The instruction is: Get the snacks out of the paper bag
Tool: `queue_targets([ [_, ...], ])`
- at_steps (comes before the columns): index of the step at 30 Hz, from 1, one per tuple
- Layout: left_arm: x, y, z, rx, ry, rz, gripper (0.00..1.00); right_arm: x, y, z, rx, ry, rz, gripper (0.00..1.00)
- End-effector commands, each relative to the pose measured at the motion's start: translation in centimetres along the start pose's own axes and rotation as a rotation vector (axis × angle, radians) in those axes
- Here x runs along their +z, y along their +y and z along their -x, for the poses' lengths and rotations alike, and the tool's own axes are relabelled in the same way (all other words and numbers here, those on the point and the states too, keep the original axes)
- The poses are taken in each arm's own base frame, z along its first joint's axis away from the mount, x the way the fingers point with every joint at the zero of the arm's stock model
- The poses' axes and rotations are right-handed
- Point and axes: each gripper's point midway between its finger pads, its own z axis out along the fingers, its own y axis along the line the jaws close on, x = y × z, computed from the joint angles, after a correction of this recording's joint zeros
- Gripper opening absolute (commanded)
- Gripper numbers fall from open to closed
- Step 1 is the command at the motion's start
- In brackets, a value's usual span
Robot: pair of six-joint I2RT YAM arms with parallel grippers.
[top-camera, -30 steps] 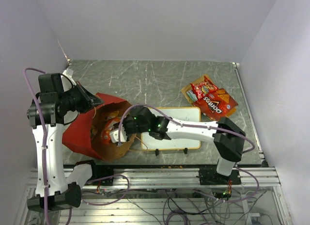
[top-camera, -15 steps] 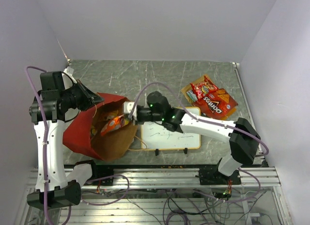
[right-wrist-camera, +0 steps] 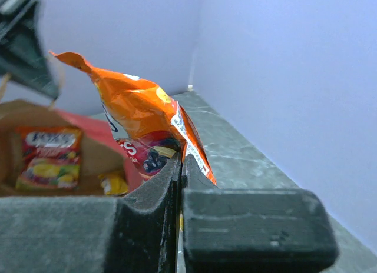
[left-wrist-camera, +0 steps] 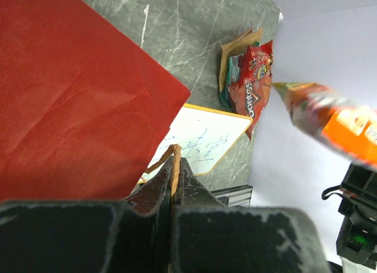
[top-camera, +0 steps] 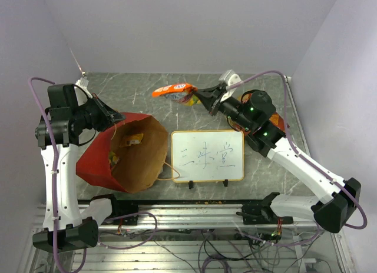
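Note:
The paper bag (top-camera: 94, 161) lies on its side at the left, its brown mouth (top-camera: 144, 164) facing right. My left gripper (top-camera: 113, 121) is shut on the bag's thin brown handle (left-wrist-camera: 174, 167) at the upper rim and holds the mouth open. My right gripper (top-camera: 204, 96) is shut on an orange snack packet (top-camera: 173, 90) that hangs in the air over the back of the table, outside the bag. The right wrist view shows this packet (right-wrist-camera: 138, 114) pinched by its lower edge in the gripper (right-wrist-camera: 181, 162). Two small packets (top-camera: 134, 139) (top-camera: 115, 159) lie inside the bag.
A framed whiteboard (top-camera: 206, 155) with writing lies right of the bag's mouth. A pile of snacks with a red Doritos bag (left-wrist-camera: 250, 85) lies at the back right, mostly hidden by my right arm in the top view. The table's right edge (top-camera: 300, 137) runs close by that pile.
My right gripper came out of the bag with the orange packet and swung up and toward the back right. The whiteboard is now uncovered. My left gripper kept its hold.

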Motion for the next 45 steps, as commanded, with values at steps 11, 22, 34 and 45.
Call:
queue_targets([
  [11,-0.1,-0.7,0.0,0.028,-0.002,-0.033,0.07,-8.2,-17.4,-2.9,0.241,0.201,-1.094,0.0],
  [22,-0.4,-0.7,-0.9,0.037,0.022,-0.049,0.07,-22.3,-24.1,-10.6,0.534,0.43,-1.556,0.0],
  [34,-0.5,-0.7,-1.2,0.043,0.031,-0.058,0.07,-30.7,-23.4,-15.4,0.558,0.565,-1.891,0.0],
  [45,-0.9,-0.8,-1.2,0.044,0.022,-0.053,0.07,-30.3,-23.0,-19.8,0.632,0.606,-1.901,0.0],
])
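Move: The snack pile that the right hand's orange fruit snack is bound for lies about 29 cm to its right, some 8 cm farther out and 36 cm below. The whiteboard is roughly 10 cm back and 5 cm to the right, on the table under the hand; the open paper bag sits some 33 cm to the left and 9 cm back. From the left hand, the pile is about 63 cm to the right and 11 cm ahead, 29 cm lower. Swing the right hand some 37 cm to the right and down about 19 cm towards the snack pile, arcing forward on the way and easing partly back. Turn the wrist about 100 degrees clockwise and tip the fingers down, keeping the orange fruit snack pinched. Hold the left fingers shut on the paper bag's handle. ##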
